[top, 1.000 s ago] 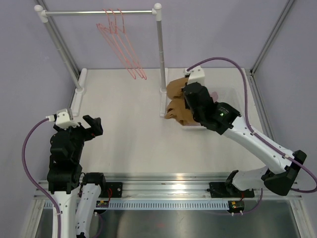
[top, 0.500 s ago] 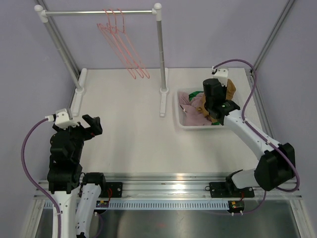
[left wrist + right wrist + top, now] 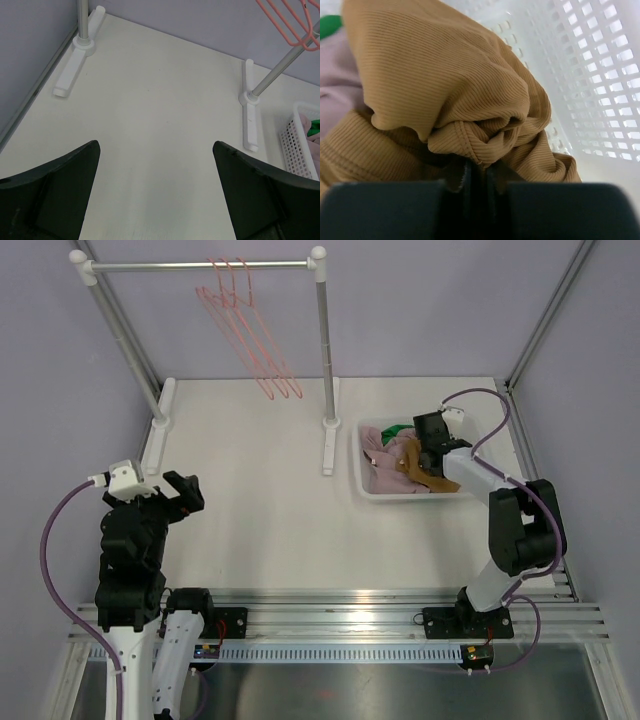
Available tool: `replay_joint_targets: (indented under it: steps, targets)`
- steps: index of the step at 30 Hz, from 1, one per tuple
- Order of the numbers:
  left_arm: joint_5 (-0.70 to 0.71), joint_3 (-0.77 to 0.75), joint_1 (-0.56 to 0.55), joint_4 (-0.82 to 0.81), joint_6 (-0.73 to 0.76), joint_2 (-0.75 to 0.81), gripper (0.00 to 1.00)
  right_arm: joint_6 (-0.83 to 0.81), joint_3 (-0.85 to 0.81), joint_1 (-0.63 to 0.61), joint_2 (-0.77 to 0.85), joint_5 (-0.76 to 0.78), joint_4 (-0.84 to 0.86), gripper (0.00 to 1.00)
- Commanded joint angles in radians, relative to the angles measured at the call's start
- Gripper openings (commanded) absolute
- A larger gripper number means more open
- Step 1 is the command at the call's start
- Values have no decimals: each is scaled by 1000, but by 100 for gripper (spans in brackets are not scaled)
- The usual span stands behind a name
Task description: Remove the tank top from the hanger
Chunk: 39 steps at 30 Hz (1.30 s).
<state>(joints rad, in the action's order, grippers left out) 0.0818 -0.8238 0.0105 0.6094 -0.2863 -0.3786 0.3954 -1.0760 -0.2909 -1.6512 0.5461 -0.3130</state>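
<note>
The brown ribbed tank top (image 3: 413, 468) (image 3: 445, 90) lies bunched in the white basket (image 3: 385, 497) on top of pink and green clothes. My right gripper (image 3: 427, 448) (image 3: 479, 172) sits low in the basket, shut on a fold of the tank top. Three pink hangers (image 3: 250, 335) (image 3: 295, 25) hang bare on the rack rail. My left gripper (image 3: 185, 495) (image 3: 155, 190) hovers over the table at the left, open, with nothing between its fingers.
The white rack has a top rail (image 3: 200, 265), a right post (image 3: 325, 340) beside the basket and a left foot (image 3: 75, 62). The perforated basket wall (image 3: 590, 75) is close to the right gripper. Purple walls enclose the table.
My right arm has carried the brown tank top from beside the rack post rightwards and down into the basket. The left arm has stayed put.
</note>
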Motion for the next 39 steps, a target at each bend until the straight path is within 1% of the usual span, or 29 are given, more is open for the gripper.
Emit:
replay_joint_targets:
  steps: [1,2,4,5,6,7,9,10,11,12,13,15,16,18,19,20,21,22,23,27,31,33,34,37,39]
  targets:
    - [76,-6,-3,-30,3,12,99,63,-45,36,-41,-104,-101,18]
    - [84,-6,-3,-31,1,12,99,63,-51,41,-38,-119,-109,36]
    - [85,-8,-3,-31,-1,15,99,66,-84,42,-15,-112,-150,62]
    - [90,-8,-4,-28,1,15,99,65,-94,41,-3,-98,-162,68]
    - [91,-8,-4,-27,-1,14,99,59,-107,41,28,-91,-173,71]
    - [98,-9,-3,-26,-1,12,99,54,-136,41,45,-83,-199,76]
    - [102,-11,-3,-23,-2,10,99,33,-174,42,88,-40,-231,79]
    - [105,-14,-3,-22,-2,4,99,22,-218,42,102,-25,-266,81]
    - [117,-18,-3,-16,-4,0,99,11,-242,42,114,9,-285,88]
    - [124,-34,-4,-4,-4,-12,99,-9,-265,42,135,30,-305,96]
    - [137,-41,-3,3,-7,-20,99,-26,-306,42,148,81,-340,99]
    - [153,-64,-3,32,-10,-51,99,-65,-344,42,180,135,-379,99]
    - [162,-92,-4,42,-8,-62,99,-78,-378,42,192,156,-424,100]
    - [167,-121,-4,85,-10,-100,99,-124,-404,39,243,143,-466,100]
    - [156,-152,-4,99,-10,-115,99,-131,-407,41,267,115,-480,99]
    - [148,-165,-3,114,-10,-127,99,-136,-404,41,325,39,-489,99]
    - [136,-185,-3,148,-10,-140,99,-142,-386,41,361,-6,-494,99]
    - [106,-222,-3,182,-1,-173,99,-141,-375,41,434,-85,-495,100]
    - [86,-242,-4,197,9,-186,99,-145,-365,41,470,-125,-498,100]
    - [-11,-320,-3,272,29,-233,99,-174,-325,41,625,-218,-535,99]
    - [-1,-385,-3,343,55,-230,99,-181,-341,39,715,-267,-635,99]
    - [22,-403,-4,385,53,-203,99,-188,-341,41,761,-322,-688,100]
    - [16,-402,-32,391,56,-186,99,-191,-340,41,778,-349,-705,99]
    - [25,-385,-44,406,53,-137,99,-210,-335,41,830,-336,-790,99]
    - [29,-368,-67,408,53,-105,99,-214,-316,39,878,-296,-825,100]
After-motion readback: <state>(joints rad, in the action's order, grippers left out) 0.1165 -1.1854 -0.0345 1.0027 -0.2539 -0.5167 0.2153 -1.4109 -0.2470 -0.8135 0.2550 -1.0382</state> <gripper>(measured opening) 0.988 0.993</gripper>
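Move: The right gripper, shut on the brown tank top, is already down in the basket; the top's middle lies about 2 cm to its left, level fore and aft, some 3 cm below. The basket's middle is about 4 cm left and 2 cm back, the pink top about 10 cm left and level, the green top some 9 cm left and 4 cm farther out. From the empty left gripper the brown top lies roughly 19 cm ahead, 57 cm right and 22 cm lower. Open the right gripper wide to let go of the brown tank top, dipping barely a centimetre as the fingers part. Then lift steeply out of the basket, about 26 cm, and draw back some 19 cm towards the base, tipping the fingers up by about 20 degrees and turning slightly counter-clockwise. Late on, ease the open left gripper back and up a few centimetres, tipping it slightly down. ##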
